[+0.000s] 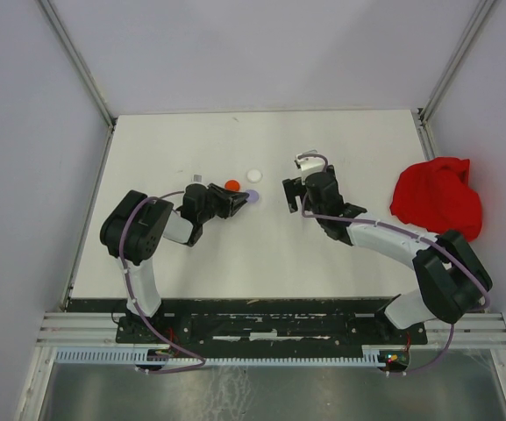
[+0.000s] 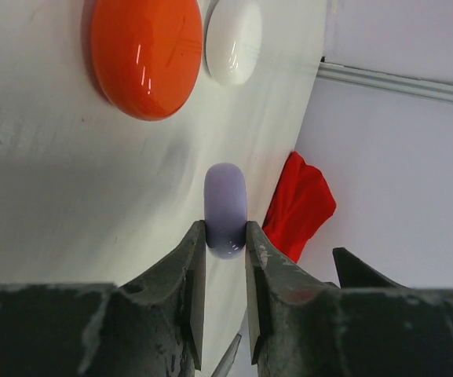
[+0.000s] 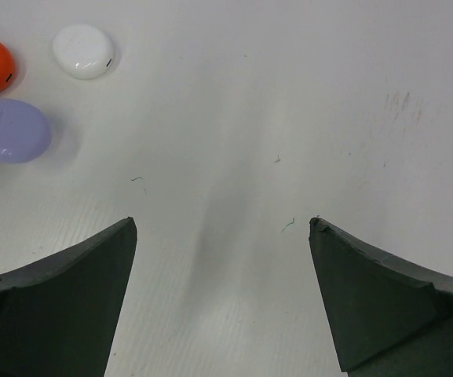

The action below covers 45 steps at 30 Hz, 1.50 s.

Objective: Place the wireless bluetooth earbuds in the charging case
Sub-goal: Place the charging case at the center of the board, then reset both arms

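Observation:
A lilac round charging case (image 2: 225, 206) lies flat on the white table, pinched at its near rim by my left gripper (image 2: 225, 236), which is shut on it. In the top view this case (image 1: 253, 198) sits at the left gripper's (image 1: 245, 200) tip, mid-table. The right wrist view shows it (image 3: 12, 130) at the far left. My right gripper (image 3: 223, 224) hangs open over bare table to the right of the case (image 1: 289, 195), with nothing between its fingers. The earbuds cannot be made out; a tiny pale speck (image 1: 196, 178) behind the left arm is too small to identify.
An orange round case (image 1: 231, 185) and a white round case (image 1: 253, 174) lie just beyond the lilac one. A crumpled red cloth (image 1: 437, 197) lies at the table's right edge. Grey walls enclose the table (image 1: 235, 254) on the left, back and right.

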Available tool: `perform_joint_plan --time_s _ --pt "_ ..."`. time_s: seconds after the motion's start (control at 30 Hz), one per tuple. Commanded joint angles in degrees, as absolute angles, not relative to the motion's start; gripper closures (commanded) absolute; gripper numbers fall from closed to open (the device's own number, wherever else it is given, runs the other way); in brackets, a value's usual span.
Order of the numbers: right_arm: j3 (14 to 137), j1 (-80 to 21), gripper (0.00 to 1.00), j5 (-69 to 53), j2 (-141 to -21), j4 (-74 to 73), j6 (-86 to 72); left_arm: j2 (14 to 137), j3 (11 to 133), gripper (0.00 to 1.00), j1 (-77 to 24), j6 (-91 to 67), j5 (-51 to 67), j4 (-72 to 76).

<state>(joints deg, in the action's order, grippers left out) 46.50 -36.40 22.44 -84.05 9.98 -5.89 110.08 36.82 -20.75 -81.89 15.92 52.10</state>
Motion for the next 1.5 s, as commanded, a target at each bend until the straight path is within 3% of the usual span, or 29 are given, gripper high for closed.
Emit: perform_joint_plan --time_s 0.0,0.2,0.57,0.93,1.27,1.47 --pt "48.9 -35.6 0.01 20.4 -81.9 9.9 -8.6 110.3 38.8 0.97 -21.1 -75.9 13.7 51.8" --pt "49.6 -35.3 0.01 19.4 -82.0 9.4 -8.9 110.3 39.6 0.93 -21.3 -73.5 12.7 49.4" --pt "50.3 -35.1 0.01 18.8 -81.8 8.2 -9.3 109.8 40.3 0.68 -21.4 -71.6 13.2 45.3" --pt "50.7 -34.3 0.01 17.4 -81.0 6.7 -11.4 102.7 39.9 0.35 -20.4 -67.1 11.7 32.6" --pt "53.6 -32.7 0.01 15.1 -80.5 1.2 -21.7 83.0 37.5 0.32 -13.1 -56.8 5.1 13.1" --pt "58.2 -32.7 0.01 23.2 -81.9 -8.5 -32.1 72.9 36.0 0.27 -8.2 -54.3 2.3 8.0"
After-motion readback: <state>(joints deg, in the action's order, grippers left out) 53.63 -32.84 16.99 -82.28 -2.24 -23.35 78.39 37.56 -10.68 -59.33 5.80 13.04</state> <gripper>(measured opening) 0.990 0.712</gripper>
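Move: The left hand still holds the purple charging case by its edge, just over its spot on the board, which is about 1 cm ahead, 2 cm to the right and 3 cm below. At that same lower height, the red case lies some 6 cm ahead and 3 cm left of the hand, and the white case about 9 cm ahead and 3 cm right. From the empty right hand, the purple case is about 12 cm left, 2 cm ahead and 7 cm down. The left hand sinks slowly, some 2.5 cm nearly straight down, rolling about 10 degrees so that its left side lifts, and sets the purple case on the board, the fingers starting to open just before the lowest point and letting go. With the fingers well apart it then draws away quickly, about 11 cm to its left and 9 cm up, rolling further the same way, while the open right hand stays about where it is and rises only some 2 cm at the very end. ##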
